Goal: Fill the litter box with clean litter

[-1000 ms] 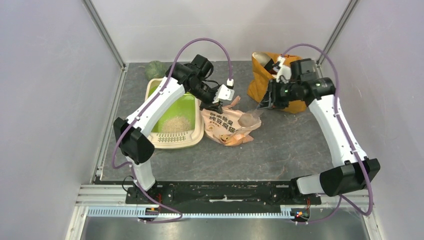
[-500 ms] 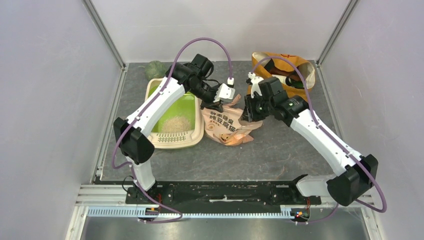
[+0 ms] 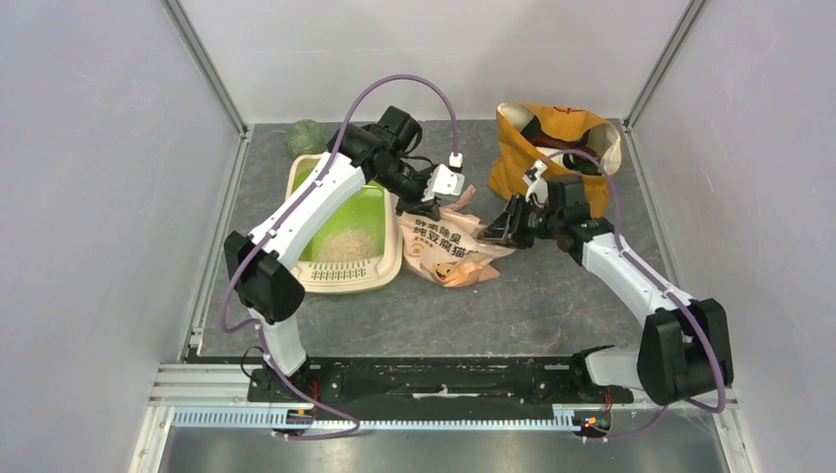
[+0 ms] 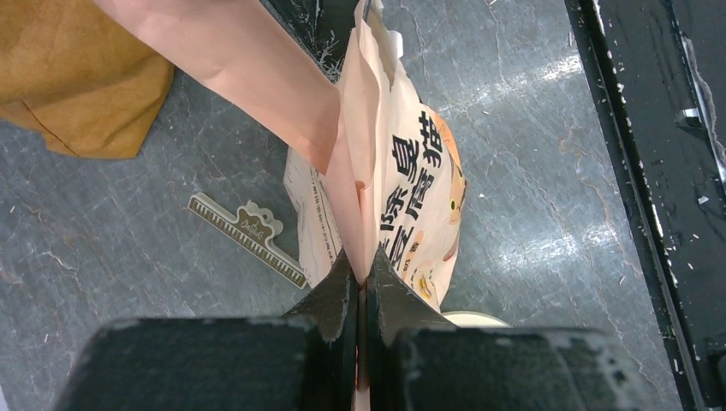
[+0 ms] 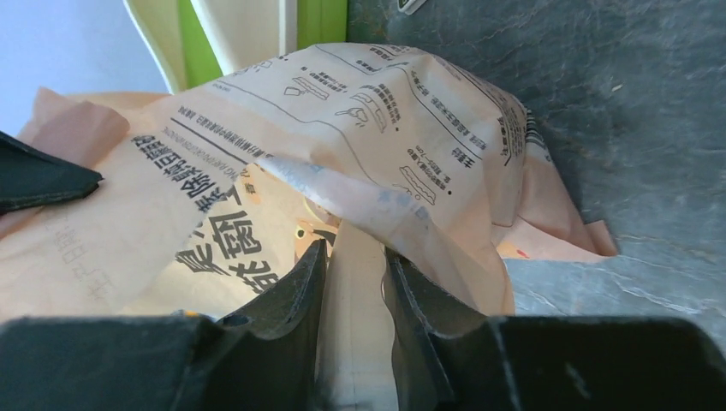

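The cream litter box (image 3: 313, 175) with a green inside lies at the left, with a small heap of clean litter (image 3: 347, 244) in it. Beside it on the right slumps a peach printed bag (image 3: 446, 251). My left gripper (image 3: 431, 205) is shut on the bag's top edge (image 4: 351, 171) and holds it up. My right gripper (image 3: 496, 232) is at the bag's right side. It is shut on the handle of a pale translucent scoop (image 5: 360, 205), whose bowl is inside the bag's open mouth. The litter box wall (image 5: 248, 34) shows behind.
A mustard-yellow fabric bag (image 3: 557, 148) stands open at the back right. A green round object (image 3: 308, 136) sits in the back left corner. A brown toothed clip (image 4: 248, 235) lies on the grey floor beside the bag. Walls enclose three sides.
My right arm has swung away from the mustard bag and dropped lower, its gripper settling at the peach bag's right edge with the scoop. The left arm has stayed still.
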Available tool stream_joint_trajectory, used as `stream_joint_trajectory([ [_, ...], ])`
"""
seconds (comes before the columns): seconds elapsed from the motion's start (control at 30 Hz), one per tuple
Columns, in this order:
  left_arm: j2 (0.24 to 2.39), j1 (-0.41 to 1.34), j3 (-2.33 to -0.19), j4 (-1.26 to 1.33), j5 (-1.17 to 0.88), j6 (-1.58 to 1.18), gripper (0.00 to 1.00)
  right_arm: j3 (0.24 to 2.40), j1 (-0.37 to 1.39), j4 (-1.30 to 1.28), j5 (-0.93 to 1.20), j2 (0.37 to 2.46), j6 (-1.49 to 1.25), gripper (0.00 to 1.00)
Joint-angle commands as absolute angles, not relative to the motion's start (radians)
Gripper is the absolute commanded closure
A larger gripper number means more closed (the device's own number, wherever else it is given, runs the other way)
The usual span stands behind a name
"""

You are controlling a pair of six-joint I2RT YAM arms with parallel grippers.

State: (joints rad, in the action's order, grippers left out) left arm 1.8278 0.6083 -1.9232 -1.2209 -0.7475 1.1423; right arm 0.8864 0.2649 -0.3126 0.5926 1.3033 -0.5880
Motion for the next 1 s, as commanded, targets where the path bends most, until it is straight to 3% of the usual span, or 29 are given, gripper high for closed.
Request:
stream_joint_trajectory([
  [0.0, 1.796, 0.611, -1.935, -1.214, -0.793, 1.118, 0.98, 0.733, 0.228, 0.089, 0.778, 1.326, -0.896, 1.00],
  [0.1, 1.795, 0.611, -1.931, -1.213, -0.788, 1.118, 0.98, 0.678, 0.205, 0.306, 0.796, 1.328, -1.042, 1.00],
  [0.23, 1.799, 0.606, -1.930, -1.213, -0.781, 1.122, 0.98, 0.686, 0.119, 0.372, 0.872, 1.302, -1.134, 1.00],
  [0.47, 1.795, 0.603, -1.933, -1.213, -0.785, 1.123, 0.98, 0.725, -0.044, 0.130, 0.965, 1.134, -1.070, 1.00],
  [0.7, 1.792, 0.603, -1.930, -1.213, -0.783, 1.123, 0.98, 0.591, -0.043, 0.333, 0.949, 1.217, -1.185, 1.00],
  [0.83, 1.792, 0.603, -1.938, -1.221, -0.771, 1.131, 0.98, 0.600, -0.140, 0.117, 1.045, 1.164, -1.043, 1.00],
  [0.87, 1.791, 0.603, -1.942, -1.223, -0.771, 1.132, 0.98, 0.593, -0.137, 0.133, 1.020, 1.160, -1.046, 1.00],
  [0.97, 1.794, 0.603, -1.944, -1.223, -0.767, 1.137, 0.98, 0.550, -0.104, 0.529, 1.051, 1.261, -1.317, 1.00],
])
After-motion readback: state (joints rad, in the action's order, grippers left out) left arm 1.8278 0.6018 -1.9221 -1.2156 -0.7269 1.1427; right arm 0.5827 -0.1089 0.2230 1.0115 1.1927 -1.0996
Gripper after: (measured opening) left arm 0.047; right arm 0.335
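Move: The litter bag that the right hand's scoop is dug into stands with its middle about 9 cm to that hand's left, some 2 cm back and 7 cm lower. From the same hand the litter box is roughly 35 cm left, 3 cm ahead and 13 cm below; the orange tote stands about 15 cm ahead and 14 cm right, 6 cm lower. The left hand holds the bag's rim, and the bag's middle is about 8 cm back, 4 cm right and 12 cm below it. The clear scoop, still gripped by its handle in the right hand, digs about 1 cm deeper into the bag, then is levered up and drawn to the right, away from the litter box. The right hand climbs some 7 cm before easing back down 3 cm, ending about 6 cm right, its fingers tipped up by 30 degrees to nearly level and turned slightly clockwise. The left hand stays put, still pinching the bag's rim. ##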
